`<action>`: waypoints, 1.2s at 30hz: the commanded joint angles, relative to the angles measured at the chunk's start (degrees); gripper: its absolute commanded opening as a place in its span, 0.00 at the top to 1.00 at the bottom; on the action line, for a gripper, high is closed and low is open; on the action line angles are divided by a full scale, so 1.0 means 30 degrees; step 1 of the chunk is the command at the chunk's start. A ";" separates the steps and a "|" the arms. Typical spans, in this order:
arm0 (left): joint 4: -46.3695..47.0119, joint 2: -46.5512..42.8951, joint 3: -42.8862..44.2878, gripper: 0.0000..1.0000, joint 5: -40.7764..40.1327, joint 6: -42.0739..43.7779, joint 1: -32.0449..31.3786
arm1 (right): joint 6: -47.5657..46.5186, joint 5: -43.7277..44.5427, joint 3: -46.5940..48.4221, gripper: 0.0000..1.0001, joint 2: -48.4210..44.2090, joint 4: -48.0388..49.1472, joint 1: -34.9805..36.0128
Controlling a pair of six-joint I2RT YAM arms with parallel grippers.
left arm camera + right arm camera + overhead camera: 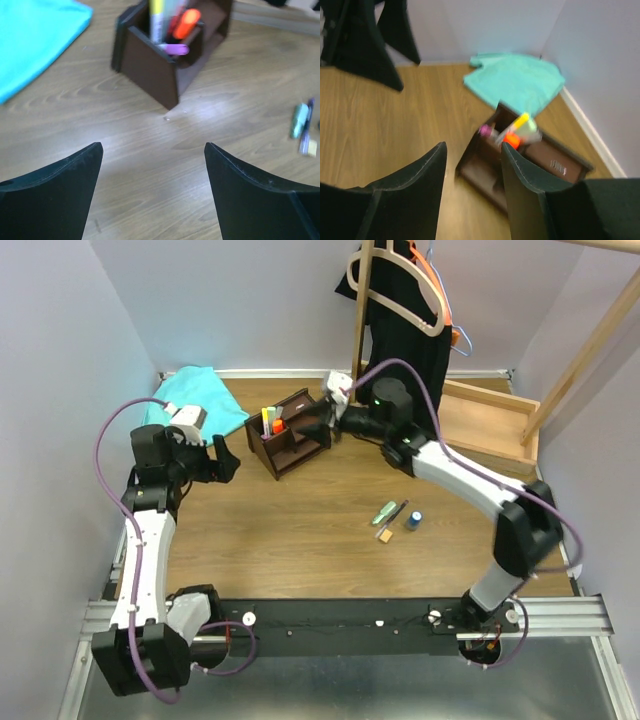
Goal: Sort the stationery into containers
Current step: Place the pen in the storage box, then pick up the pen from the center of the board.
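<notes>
The dark brown organizer (292, 437) stands at the back of the table, with yellow (156, 19), orange (186, 23) and pink (174, 49) markers upright in one slot. My right gripper (473, 146) is moving high above the table, open and empty. A pale green marker (384, 512), a thin dark pen (398, 511), a tan block (384, 535) and a small blue cylinder (413, 520) lie together on the table's right middle. To the left of the organizer my left gripper (152, 146) is wide open over bare wood, and it holds nothing.
A teal cloth (195, 395) lies in the back left corner. A wooden clothes rack with a black garment (400, 320) stands at the back right on a light wooden tray base (490, 425). White walls close in on both sides.
</notes>
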 commanded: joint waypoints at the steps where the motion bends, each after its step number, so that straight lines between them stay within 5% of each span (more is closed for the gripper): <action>1: -0.1436 -0.0666 0.0986 0.09 0.1104 0.2917 -0.3047 | -0.5163 0.2002 -0.4796 0.44 -0.4307 -0.7109 -0.0178; 7: -0.3783 -0.0081 0.2070 0.09 0.0666 0.5353 -0.5224 | -1.4181 0.1800 -0.7294 0.51 -0.6694 -1.5694 -0.0149; 15: -0.2436 -0.0254 0.1223 0.08 0.0958 0.4270 -0.5166 | -2.1107 0.3817 -0.5480 0.69 -0.3333 -2.2612 -0.0149; 25: -0.3198 -0.1310 0.0462 0.08 0.0752 0.4037 -0.3790 | -2.5183 0.6487 -0.5712 0.71 -0.1245 -2.4052 -0.0149; 36: -0.3081 -0.1750 -0.0009 0.08 0.1075 0.3566 -0.2646 | -2.5127 0.6780 -0.6648 0.71 -0.1157 -2.3205 -0.0149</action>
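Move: The pen lies low and well behind the emptied right hand: about 11 cm back, 23 cm to its right and some 29 cm below. Around it on the table, from the same hand, are the green highlighter (9 cm back, 21 right), the eraser (15 back, 21 right) and the blue bottle (11 back, 29 right). The storage box is 11 cm ahead and 6 cm left. From the left hand the pen is roughly 39 cm right and 5 cm back. Towards the pen and the eraser beside it the right hand swoops away from the storage box, down about 26 cm while going right and back, fast at first, then easing off; the wrist swings the fingers from pointing left to nearly straight down, and they narrow from half open to under a third. The open left hand swings right and slightly back, then returns partway left, ending turned clockwise. ##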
